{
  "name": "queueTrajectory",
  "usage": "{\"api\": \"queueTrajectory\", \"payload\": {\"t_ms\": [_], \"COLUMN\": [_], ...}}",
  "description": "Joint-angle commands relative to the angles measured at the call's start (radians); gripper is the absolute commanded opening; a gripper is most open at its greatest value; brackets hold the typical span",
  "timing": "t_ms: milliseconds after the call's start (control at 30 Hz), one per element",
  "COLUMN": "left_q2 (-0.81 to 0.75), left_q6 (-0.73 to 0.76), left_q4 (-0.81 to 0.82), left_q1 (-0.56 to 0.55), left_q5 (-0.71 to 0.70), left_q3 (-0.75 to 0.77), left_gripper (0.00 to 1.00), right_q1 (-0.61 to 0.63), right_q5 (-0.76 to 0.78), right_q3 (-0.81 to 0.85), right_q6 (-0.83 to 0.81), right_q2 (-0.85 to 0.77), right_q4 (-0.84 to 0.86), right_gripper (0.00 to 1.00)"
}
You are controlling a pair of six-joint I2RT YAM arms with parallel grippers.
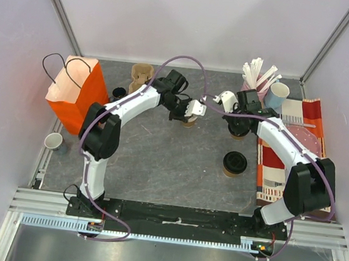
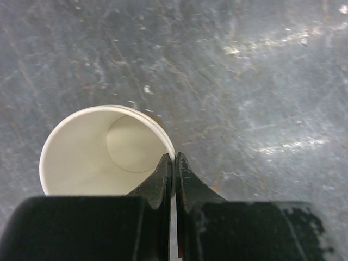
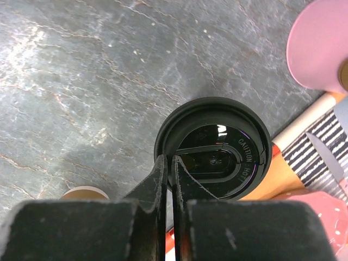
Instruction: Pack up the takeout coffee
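An open brown paper cup (image 1: 188, 123), cream-white inside (image 2: 98, 157), stands upright mid-table. My left gripper (image 2: 174, 157) is shut on its right rim, one finger inside and one outside; in the top view the left gripper (image 1: 190, 114) sits right over it. A black lid (image 3: 215, 144) marked CAUTION HOT lies to the right, and my right gripper (image 3: 169, 159) is shut on its near-left rim. From above, the right gripper (image 1: 237, 125) covers that lid (image 1: 238, 131), with a brown edge under it. A second lidded brown cup (image 1: 234, 163) stands nearer the arms.
An orange paper bag (image 1: 78, 91) stands open at the left. A brown cardboard cup carrier and a dark mug (image 1: 119, 92) sit at the back. A light blue cup (image 1: 278, 96), white sticks (image 1: 260, 72) and a striped cloth (image 1: 285, 157) occupy the right; a white cup (image 1: 53, 141) stands far left.
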Motion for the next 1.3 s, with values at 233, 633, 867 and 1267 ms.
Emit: {"api": "queueTrajectory", "payload": {"t_ms": [233, 633, 867, 1267], "left_q2": [0.219, 0.322, 0.330, 0.154], "left_q6": [-0.147, -0.156, -0.194, -0.317], "left_q4": [0.003, -0.070, -0.056, 0.026], "left_q1": [0.025, 0.028, 0.029, 0.028], "left_q5": [0.002, 0.005, 0.002, 0.043], "left_q3": [0.360, 0.504, 0.535, 0.510], "left_gripper": [0.02, 0.02, 0.32, 0.54], "right_q1": [-0.155, -0.207, -0.209, -0.205], "right_q5": [-0.087, -0.211, -0.162, -0.179], "right_q3": [0.072, 0.109, 0.141, 0.193], "right_q6": [0.093, 0.158, 0.176, 0.204], "right_q2": [-0.010, 0.061, 0.078, 0.032], "right_q4": [-0.010, -0.015, -0.031, -0.057], "right_gripper": [0.00, 0.00, 0.30, 0.59]}}
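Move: Just ahead of the left hand's closed fingers stands the empty cup they hold by its near rim, its middle about 4 cm forward, 2 cm right and 5 cm down; it goes to bare table some 8 cm farther out and 4 cm right. The lidded cup stands about 20 cm right, level. From the right fingertips, that lidded cup lies 2 cm ahead and 3 cm right; the straw pot is 15 cm ahead, 8 cm right. Sliding the empty cup outward by its pinched rim, the left hand goes about 9 cm forward and 4 cm right at constant height, then opens and starts to rise. The right hand, fingers closed on the left edge of the lid, sweeps about 5 cm right, eases back a centimetre and edges forward towards the straw pot, turning some 15 degrees clockwise, then opens as well. ##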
